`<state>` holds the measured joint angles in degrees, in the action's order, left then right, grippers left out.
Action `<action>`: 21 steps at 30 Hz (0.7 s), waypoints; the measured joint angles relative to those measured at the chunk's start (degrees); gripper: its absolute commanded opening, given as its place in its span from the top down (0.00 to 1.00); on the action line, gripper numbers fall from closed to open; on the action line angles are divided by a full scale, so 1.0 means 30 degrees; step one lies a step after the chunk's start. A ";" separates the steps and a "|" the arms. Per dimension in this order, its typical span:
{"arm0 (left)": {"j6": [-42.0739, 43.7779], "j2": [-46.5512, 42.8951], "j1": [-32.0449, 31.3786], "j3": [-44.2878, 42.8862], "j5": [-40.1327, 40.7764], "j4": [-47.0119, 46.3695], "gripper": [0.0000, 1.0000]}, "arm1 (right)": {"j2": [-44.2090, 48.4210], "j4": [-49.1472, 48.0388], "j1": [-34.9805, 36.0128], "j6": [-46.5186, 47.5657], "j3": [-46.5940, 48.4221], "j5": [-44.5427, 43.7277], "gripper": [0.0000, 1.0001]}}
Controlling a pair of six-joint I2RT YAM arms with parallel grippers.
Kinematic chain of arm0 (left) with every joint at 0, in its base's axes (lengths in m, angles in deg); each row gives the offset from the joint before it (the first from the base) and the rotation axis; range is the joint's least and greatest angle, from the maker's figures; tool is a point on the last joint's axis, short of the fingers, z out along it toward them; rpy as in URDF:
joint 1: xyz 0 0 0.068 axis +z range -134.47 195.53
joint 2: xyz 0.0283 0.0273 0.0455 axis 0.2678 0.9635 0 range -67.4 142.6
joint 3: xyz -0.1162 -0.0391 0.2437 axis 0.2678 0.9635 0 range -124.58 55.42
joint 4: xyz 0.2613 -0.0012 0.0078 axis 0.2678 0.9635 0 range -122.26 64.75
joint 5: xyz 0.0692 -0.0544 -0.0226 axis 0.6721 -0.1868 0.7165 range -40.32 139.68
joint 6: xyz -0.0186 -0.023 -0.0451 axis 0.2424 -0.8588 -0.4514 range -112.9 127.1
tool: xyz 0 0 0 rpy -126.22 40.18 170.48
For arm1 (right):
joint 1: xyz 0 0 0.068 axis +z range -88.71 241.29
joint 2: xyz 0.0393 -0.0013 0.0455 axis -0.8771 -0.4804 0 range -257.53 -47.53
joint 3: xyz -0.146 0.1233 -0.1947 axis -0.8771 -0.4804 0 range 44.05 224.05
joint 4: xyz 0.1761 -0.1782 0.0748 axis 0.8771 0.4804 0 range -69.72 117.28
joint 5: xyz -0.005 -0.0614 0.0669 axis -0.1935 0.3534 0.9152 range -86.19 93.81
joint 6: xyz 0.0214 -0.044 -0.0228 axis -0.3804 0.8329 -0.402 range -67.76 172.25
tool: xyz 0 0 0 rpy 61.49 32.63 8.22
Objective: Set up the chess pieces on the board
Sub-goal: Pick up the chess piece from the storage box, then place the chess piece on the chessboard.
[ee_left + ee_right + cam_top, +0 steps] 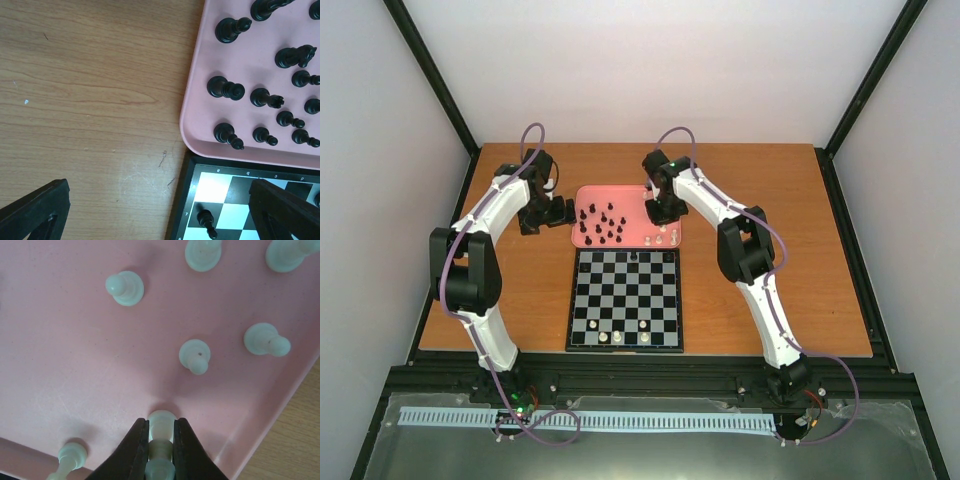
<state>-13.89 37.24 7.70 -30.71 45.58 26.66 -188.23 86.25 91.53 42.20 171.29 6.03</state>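
My right gripper (161, 423) is shut on a cream-white chess piece (161, 426), low over the pink tray (75, 350). Several other cream-white pieces (194, 356) stand around it. Seen from above, the right gripper (663, 212) hangs over the tray's right part. My left gripper (159, 189) is open and holds nothing. It hovers over the table at the far left corner of the board (220, 187), where a black pawn (206, 220) stands. Several black pieces (225, 88) stand in the tray (200, 100). On the board (625, 300), a few white pieces (620, 338) line the near rows.
The tray (582, 240) lies right against the board's far edge. Bare wooden table (510, 300) stretches to the left and right of the board. White walls with black frame posts enclose the table.
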 measured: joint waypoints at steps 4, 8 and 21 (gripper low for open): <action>0.0000 -0.0007 0.0000 0.0007 0.0007 0.0000 0.00 | 0.0270 0.0007 0.0000 -0.0007 0.0000 0.0066 0.97; 0.0000 -0.0007 0.0000 0.0007 0.0007 0.0000 0.00 | 0.1013 0.0080 0.0000 -0.0007 0.0350 0.0066 0.97; 0.0000 -0.0270 0.0000 0.0015 0.0379 0.0007 0.00 | 0.8306 0.0503 0.3432 -0.0219 -0.3577 -0.0452 0.97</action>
<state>-13.89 36.43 7.70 -30.66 46.72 26.68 -163.32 87.76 101.82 41.55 160.56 4.68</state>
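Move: The right hand has a white chess piece pinched in the tray's near right part. The chessboard it is taken to has its middle about 16 cm back and 8 cm left, 2 cm lower. A white pawn stands some 3 cm left and 2 cm back of the hand, another 3 cm ahead and 1 cm right; the black piece on the board is 6 cm back, 6 cm left. From the left hand, the board's middle is roughly 11 cm back, 16 cm right and 9 cm below. Still pinched between the right fingertips, the white piece comes up off the tray floor; the right hand goes nearly straight up at first, some 15 cm in all. Late in the climb it swings back about 9 cm and a little left towards the chessboard, fingertips tipping forward and the hand turning slightly counter-clockwise, with the grip unchanged. ##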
